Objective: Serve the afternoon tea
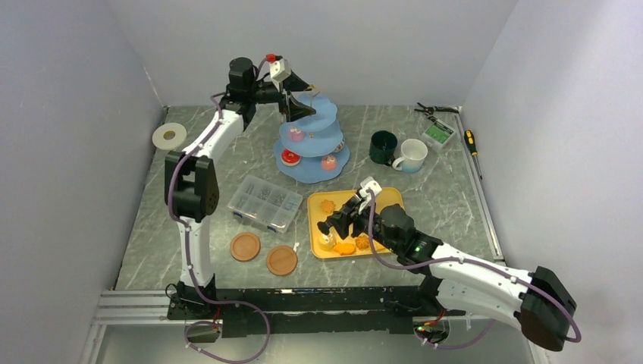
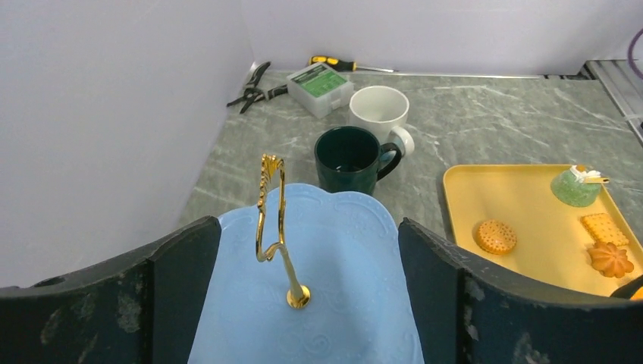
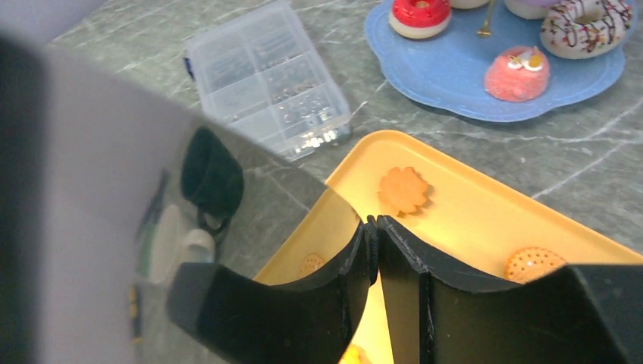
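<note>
The light-blue stand has a bare top tier. My left gripper hangs open over that tier, its fingers either side of the gold loop. Lower tiers carry a red doughnut and a pink cake. The dark-green mug and white mug stand right of the stand. My right gripper is low over the yellow tray, among biscuits. Only the right-hand black finger shows plainly, with its reflection beside it. A blurred shiny grey surface hides the left side of that gripper's view.
A clear compartment box lies left of the tray, with two round wooden coasters in front of it. A tape roll sits far left. Pliers, a green box and a screwdriver lie back right. Walls close three sides.
</note>
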Controlling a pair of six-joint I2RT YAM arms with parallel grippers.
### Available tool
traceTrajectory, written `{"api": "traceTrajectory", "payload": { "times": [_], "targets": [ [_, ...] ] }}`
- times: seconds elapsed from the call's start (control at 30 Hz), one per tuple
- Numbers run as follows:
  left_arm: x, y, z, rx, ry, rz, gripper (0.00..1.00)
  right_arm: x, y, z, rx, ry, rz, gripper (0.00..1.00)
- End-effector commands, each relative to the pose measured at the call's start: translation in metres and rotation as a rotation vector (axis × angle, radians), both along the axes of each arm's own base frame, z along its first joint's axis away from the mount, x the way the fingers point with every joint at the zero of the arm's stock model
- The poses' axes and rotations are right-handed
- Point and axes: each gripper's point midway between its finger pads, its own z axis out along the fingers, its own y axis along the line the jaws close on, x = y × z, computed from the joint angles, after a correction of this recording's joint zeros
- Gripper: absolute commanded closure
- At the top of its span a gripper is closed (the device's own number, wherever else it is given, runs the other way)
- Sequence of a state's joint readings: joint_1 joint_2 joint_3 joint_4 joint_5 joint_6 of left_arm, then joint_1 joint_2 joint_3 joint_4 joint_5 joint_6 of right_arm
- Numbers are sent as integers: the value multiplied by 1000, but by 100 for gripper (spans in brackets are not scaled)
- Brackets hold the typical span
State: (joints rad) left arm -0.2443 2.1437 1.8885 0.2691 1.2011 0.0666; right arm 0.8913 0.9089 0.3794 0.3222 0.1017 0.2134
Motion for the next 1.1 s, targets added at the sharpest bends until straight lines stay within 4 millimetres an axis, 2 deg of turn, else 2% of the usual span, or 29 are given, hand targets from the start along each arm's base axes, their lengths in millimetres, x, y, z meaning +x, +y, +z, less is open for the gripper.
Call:
{"api": "traceTrajectory", "payload": {
  "times": [0.0, 0.13, 0.3, 0.5, 0.7, 0.77, 0.83, 0.93, 1.07],
  "targets": [
    [-14, 18, 34, 61, -64, 89, 7, -19, 7, 16, 52, -7, 78, 37],
    [-19, 35, 31, 111, -10, 204, 7, -32, 12, 9, 34, 8, 115, 35],
    [-31, 58, 26, 202, 51, 335, 7, -37, 14, -4, 0, 20, 117, 34],
    [-41, 96, 41, 300, 173, 553, 7, -31, 13, -7, -16, -9, 88, 34],
    [-62, 134, 54, 336, 227, 682, 7, -25, 15, -10, -30, -30, 73, 34],
    [-73, 143, 64, 320, 217, 710, 7, -25, 18, -14, -31, -26, 83, 34],
    [-80, 150, 63, 333, 227, 727, 7, -27, 22, -17, -34, -15, 103, 34],
    [-87, 162, 61, 372, 301, 791, 7, -30, 28, -19, -28, -3, 132, 36],
    [-90, 177, 65, 383, 343, 867, 7, -30, 28, -17, -26, -7, 130, 45]
  ]
}}
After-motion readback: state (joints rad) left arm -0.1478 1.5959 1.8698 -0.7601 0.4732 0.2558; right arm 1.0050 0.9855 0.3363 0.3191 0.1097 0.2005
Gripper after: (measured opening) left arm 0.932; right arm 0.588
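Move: The left gripper stands open at the cake stand's gold handle, which is about 2 cm to its right and 1 cm ahead, nearly at its height; the blue top plate lies some 9 cm below, 3 cm right and 1 cm ahead. From the right gripper, holding the black tongs, the yellow cupcake is level with it, about 5 cm left and 11 cm below. The flower cookie is 10 cm beyond the cupcake, the orange madeleine 5 cm right and 2 cm nearer. Bring the open left gripper off the cake stand's handle, some 16 cm left while also backing away and rising, turning it about 45 degrees counter-clockwise. Meanwhile keep hold of the tongs with the right: draw back about 4 cm with a slight rise, then lower some 5 cm, bringing the tong tips down towards the yellow cupcake. ##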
